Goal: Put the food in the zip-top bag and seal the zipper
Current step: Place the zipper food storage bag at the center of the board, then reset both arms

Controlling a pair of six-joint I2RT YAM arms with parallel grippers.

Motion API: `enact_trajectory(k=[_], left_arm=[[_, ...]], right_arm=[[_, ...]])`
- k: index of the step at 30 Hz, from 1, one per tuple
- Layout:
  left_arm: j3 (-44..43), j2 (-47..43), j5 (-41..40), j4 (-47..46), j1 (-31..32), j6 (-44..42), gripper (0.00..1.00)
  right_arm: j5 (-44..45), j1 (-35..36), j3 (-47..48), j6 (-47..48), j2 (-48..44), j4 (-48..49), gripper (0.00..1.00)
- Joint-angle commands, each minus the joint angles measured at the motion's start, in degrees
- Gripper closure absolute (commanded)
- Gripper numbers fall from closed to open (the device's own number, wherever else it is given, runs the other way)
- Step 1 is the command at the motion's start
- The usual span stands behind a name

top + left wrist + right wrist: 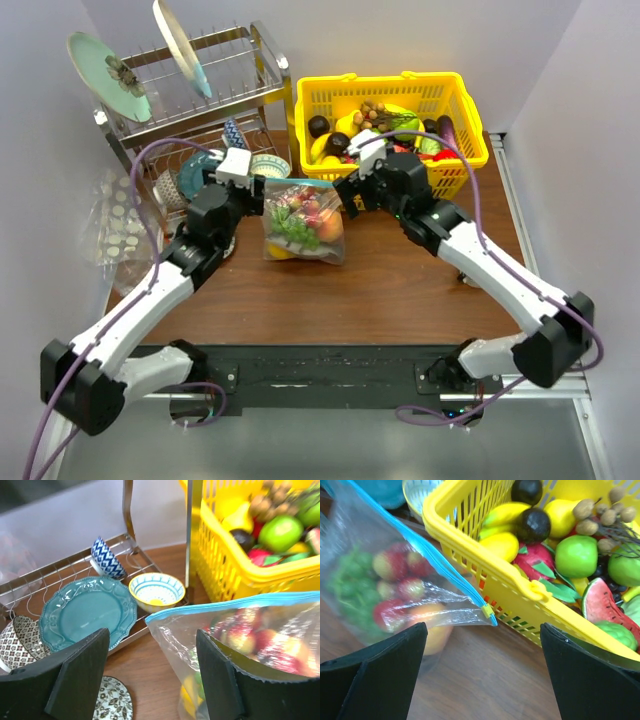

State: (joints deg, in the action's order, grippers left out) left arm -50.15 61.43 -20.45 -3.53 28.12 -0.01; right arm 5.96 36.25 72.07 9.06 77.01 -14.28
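The zip-top bag stands on the table between both grippers, holding red, green, peach and yellow food. Its zipper runs along the top, and a small yellow slider sits at the strip's right corner. My left gripper is open beside the bag's left edge, with its right finger in front of the plastic. My right gripper is open wide just below the bag's right corner, with only bare wood between its fingers. In the top view the grippers flank the bag's upper corners.
A yellow basket of more toy fruit stands right behind the bag. At back left is a metal dish rack with a teal plate and bowls. Crinkled dotted plastic lies at the left edge.
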Motion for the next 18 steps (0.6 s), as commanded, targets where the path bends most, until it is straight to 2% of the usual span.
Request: enact_trajectory(k=[1, 2, 3, 4, 7, 11, 18], left_arm=[[-1.27, -7.36, 2.87, 5.27, -0.43, 6.94, 0.25], [-1.18, -9.38, 2.96, 6.68, -0.43, 8.17, 0.18], [-0.92, -10.53, 3.13, 9.13, -0.43, 10.36, 0.17], [-0.04, -11.67, 3.39, 10.11, -0.43, 11.34, 0.08], [3.46, -16.85, 4.62, 11.79, -0.52, 13.98, 0.0], [8.22, -25.45, 5.77, 11.53, -0.43, 15.83, 0.0], [13.94, -33.3, 7.7, 12.93, -0.35, 14.17, 0.0]], right_arm=[[0.45, -0.13, -0.17, -8.61, -8.01, -0.21, 0.01], [2.72, -0.04, -0.79, -13.84, -10.28, -1.18, 0.01], [3.62, -0.04, -1.14, -15.46, -11.17, -2.49, 0.01], [4.41, -0.13, -1.15, -16.78, -12.14, -5.64, 0.01], [5.73, -0.13, -2.55, -20.04, -15.83, -10.14, 0.01], [7.75, -0.04, -10.08, -23.81, -23.38, -10.15, 0.01], [15.04, -0.13, -22.4, -30.23, -39.9, -7.6, 0.01]])
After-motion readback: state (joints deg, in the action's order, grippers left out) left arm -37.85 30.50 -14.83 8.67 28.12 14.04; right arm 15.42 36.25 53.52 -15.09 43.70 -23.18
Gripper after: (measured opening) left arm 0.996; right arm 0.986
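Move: The filled zip-top bag stands between the hands, its middle about 10 cm to the left hand's right, some 4 cm back and 10 cm lower; from the right hand it is about 10 cm left, 4 cm back and as far down. The yellow basket's middle lies roughly 14 cm ahead and 8 cm right of the right hand. The small bowl is about 8 cm ahead of the left hand and 2 cm right, some 10 cm down. Back away from the bag go both empty hands: the left about 10 cm back and slightly left, its fingers opening the rest of the way, the right about 10 cm back and 9 cm right, fingers still wide. Each rises first, then sinks again nearly to its starting height, rolling its outer side down some 20 degrees; the right also turns clockwise. ##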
